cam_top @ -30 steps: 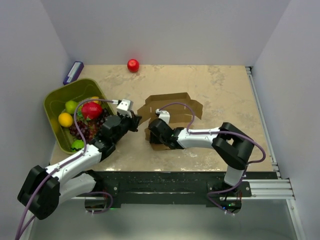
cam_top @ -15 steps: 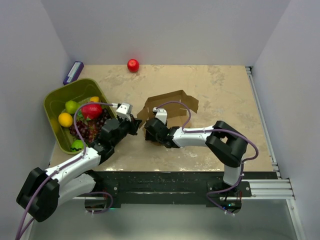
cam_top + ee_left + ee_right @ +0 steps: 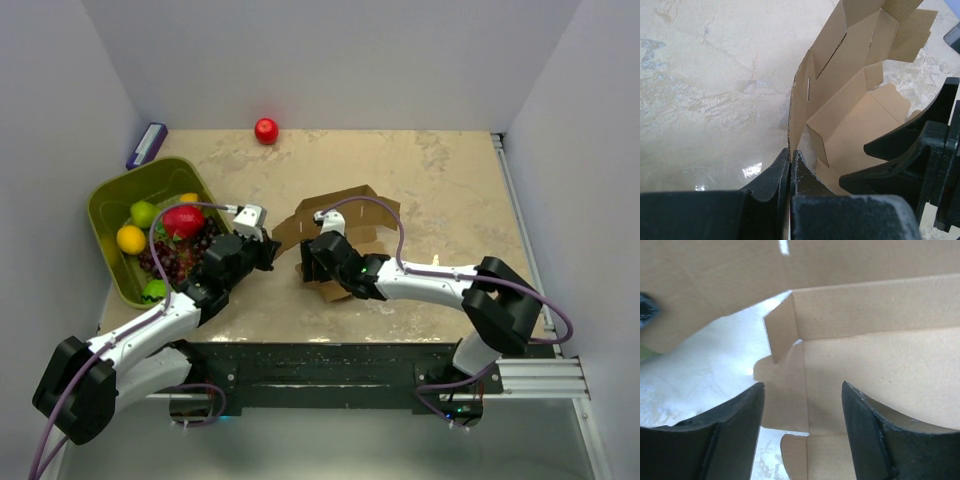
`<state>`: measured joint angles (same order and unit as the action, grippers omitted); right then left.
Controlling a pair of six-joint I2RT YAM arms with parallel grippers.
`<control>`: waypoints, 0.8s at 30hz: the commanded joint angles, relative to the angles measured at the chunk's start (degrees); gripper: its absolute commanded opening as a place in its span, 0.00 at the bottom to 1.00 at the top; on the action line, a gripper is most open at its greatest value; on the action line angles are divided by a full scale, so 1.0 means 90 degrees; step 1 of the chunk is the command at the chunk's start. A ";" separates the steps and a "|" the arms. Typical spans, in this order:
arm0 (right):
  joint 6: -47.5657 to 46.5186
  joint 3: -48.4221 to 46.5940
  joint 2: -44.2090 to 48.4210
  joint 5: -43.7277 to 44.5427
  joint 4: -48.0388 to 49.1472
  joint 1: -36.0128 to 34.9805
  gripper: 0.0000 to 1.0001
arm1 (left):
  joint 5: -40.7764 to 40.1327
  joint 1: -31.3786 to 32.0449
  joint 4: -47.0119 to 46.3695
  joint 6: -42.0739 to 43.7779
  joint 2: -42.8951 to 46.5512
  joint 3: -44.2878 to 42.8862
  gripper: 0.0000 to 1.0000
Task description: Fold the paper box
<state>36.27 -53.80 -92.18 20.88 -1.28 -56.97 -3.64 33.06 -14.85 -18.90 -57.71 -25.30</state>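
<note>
The paper box (image 3: 345, 215) is a brown cardboard sheet, partly folded, with walls and flaps standing up at the table's middle. My left gripper (image 3: 274, 247) is at its left end, shut on the edge of an upright wall (image 3: 799, 105); the fingertips (image 3: 784, 159) pinch the thin card between them. My right gripper (image 3: 313, 263) hangs over the box's near left part. Its fingers (image 3: 752, 410) are open, above the flat floor panel (image 3: 880, 365), with nothing between them. The right gripper's black fingers (image 3: 910, 150) also show in the left wrist view, inside the box.
An olive-green bin (image 3: 108, 205) of fruit stands at the left, close beside my left arm. A red ball (image 3: 266, 130) lies at the back edge and a purple object (image 3: 147, 144) at the back left corner. White walls close in three sides.
The right gripper's jaws have spread wider and its arm has swung its elbow out to the right. The box's walls have shifted slightly left. The left gripper has kept its pinch.
</note>
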 commanded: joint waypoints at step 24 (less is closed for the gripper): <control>-0.0680 -0.0370 -0.0285 -0.0747 0.0405 0.0665 0.21 | 0.0306 0.0028 -0.0127 0.0351 0.0094 -0.0226 0.00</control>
<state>31.70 -58.92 -98.24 17.41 -1.15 -52.99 -1.87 33.15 -14.46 -17.76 -57.71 -25.30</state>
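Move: The small corner flap at the near-left end of the slotted panel is some 4 cm ahead of my open right hand, 1 cm to its left and 2 cm below. The box tray's floor centres roughly 9 cm to this hand's right, 2 cm ahead and 5 cm down. The raised slotted panel is about 10 cm ahead, 7 cm right and 2 cm higher. From my left hand, the flap is about 2 cm ahead, 10 cm right and 6 cm down. My right hand swings about 2 cm left, then pushes forward and comes back right towards the corner flap, ending some 3 cm ahead and 1 cm lower. As it goes I narrow the fingers from two-thirds open to about a quarter, one tip on each side of the flap's free end. My left hand keeps its pinch on the slotted panel's end. ##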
